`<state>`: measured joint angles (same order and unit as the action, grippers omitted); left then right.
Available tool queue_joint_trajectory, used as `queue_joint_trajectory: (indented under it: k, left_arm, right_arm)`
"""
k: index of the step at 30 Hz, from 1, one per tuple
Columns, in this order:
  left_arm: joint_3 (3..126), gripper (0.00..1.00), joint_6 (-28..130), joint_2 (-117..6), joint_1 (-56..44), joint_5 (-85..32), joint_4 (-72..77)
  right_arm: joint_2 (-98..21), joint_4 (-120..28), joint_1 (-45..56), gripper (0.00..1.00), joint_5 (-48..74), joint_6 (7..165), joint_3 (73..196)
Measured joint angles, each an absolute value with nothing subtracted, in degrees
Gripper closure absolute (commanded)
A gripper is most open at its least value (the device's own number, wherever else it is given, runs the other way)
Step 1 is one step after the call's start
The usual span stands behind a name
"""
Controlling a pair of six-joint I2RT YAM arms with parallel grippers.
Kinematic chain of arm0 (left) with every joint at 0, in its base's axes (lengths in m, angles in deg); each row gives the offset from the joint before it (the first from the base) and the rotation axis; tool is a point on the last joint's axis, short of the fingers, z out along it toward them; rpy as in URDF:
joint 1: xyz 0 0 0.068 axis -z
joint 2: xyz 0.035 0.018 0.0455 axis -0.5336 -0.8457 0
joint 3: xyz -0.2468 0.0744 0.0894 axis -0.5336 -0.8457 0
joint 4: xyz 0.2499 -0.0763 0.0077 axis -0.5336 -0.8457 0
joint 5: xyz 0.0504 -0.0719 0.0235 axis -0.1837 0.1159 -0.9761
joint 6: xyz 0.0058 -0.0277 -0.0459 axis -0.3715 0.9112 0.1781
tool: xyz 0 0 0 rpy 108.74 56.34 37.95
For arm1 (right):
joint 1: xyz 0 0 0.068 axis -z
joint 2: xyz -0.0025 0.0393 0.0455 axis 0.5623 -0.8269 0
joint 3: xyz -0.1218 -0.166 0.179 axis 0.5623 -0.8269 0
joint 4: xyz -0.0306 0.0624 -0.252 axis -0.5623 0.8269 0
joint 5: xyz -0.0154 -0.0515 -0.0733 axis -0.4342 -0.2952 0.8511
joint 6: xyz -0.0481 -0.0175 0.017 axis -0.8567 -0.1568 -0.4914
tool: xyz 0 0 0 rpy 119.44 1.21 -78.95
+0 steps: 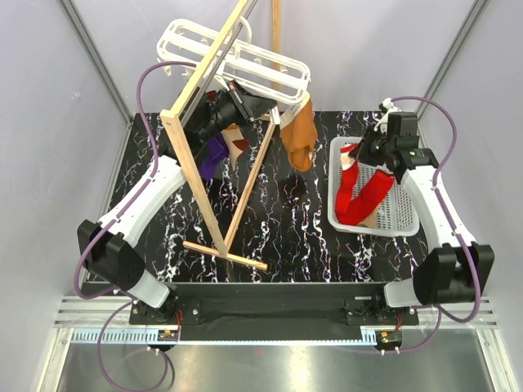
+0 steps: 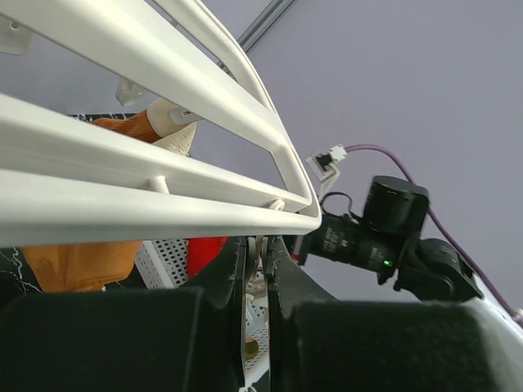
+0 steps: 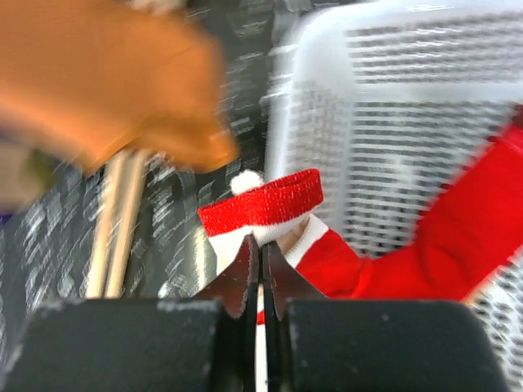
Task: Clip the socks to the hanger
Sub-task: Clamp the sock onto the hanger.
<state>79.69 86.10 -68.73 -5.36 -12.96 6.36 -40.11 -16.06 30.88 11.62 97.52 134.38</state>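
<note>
The white hanger point(image 1: 237, 55) hangs from the top of the wooden stand, and its bars point(image 2: 147, 163) fill the left wrist view. My left gripper point(image 2: 263, 247) is raised under the hanger's corner and shut on a small white peg point(image 2: 263, 260). A tan-orange sock point(image 1: 299, 135) hangs from the hanger, with a purple one point(image 1: 214, 157) behind the stand. My right gripper point(image 3: 261, 243) is shut on the white-trimmed cuff of a red sock point(image 3: 270, 200). The rest of that red sock point(image 1: 359, 189) trails into the basket.
A white perforated basket point(image 1: 402, 214) sits at the right of the black marbled table. The tall wooden A-frame stand point(image 1: 214, 171) rises at centre left, its foot bar near the table's front. My right arm's wrist point(image 2: 384, 233) shows beyond the hanger's corner.
</note>
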Motion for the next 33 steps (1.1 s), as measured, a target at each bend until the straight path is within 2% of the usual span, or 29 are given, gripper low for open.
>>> queue_joint_trajectory:
  k: [5, 13, 22, 33]
  left_arm:
    - [79.6, 1.0, 86.5, -68.7, -5.4, -12.8, 6.7]
    - [79.5, 1.0, 86.5, -68.7, -5.4, -12.8, 6.7]
    - [79.5, 1.0, 86.5, -68.7, -5.5, -12.7, 6.7]
    - [79.5, 1.0, 86.7, -68.7, -5.5, -12.6, 6.7]
  right_arm:
    - [-36.3, -16.5, 27.7, 1.0, -2.1, 91.3, 134.1]
    - [-40.7, -16.5, 13.8, 1.0, -9.2, 90.9, 142.6]
    - [-41.9, -21.9, 12.0, 1.0, -12.9, 97.4, 148.5]
    - [-43.3, -25.0, 9.9, 1.0, -13.4, 100.5, 148.7]
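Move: The right hand, already holding the red sock by its cuff, takes it to the clip hanging from the near right corner of the hanger: some 24 cm to its left, 2 cm back and 16 cm above. The hanging orange sock's middle is about 15 cm left, 4 cm ahead and 5 cm up; the basket's middle is about 7 cm right, 3 cm back and 19 cm below. From the left hand the clip lies right at the fingertips, 1 cm to the right and 3 cm below. With the red sock's cuff still pinched, the right hand sweeps about 21 cm left and 13 cm up, drawing back some 5 cm so as to pass the orange sock on its near side, and slows to a near stop just short of the clip. On the way the wrist swings about 40 degrees counter-clockwise, its left side rising and the fingers tipping up until they point mostly left, while the left hand stays put and keeps its squeeze on the clip. ##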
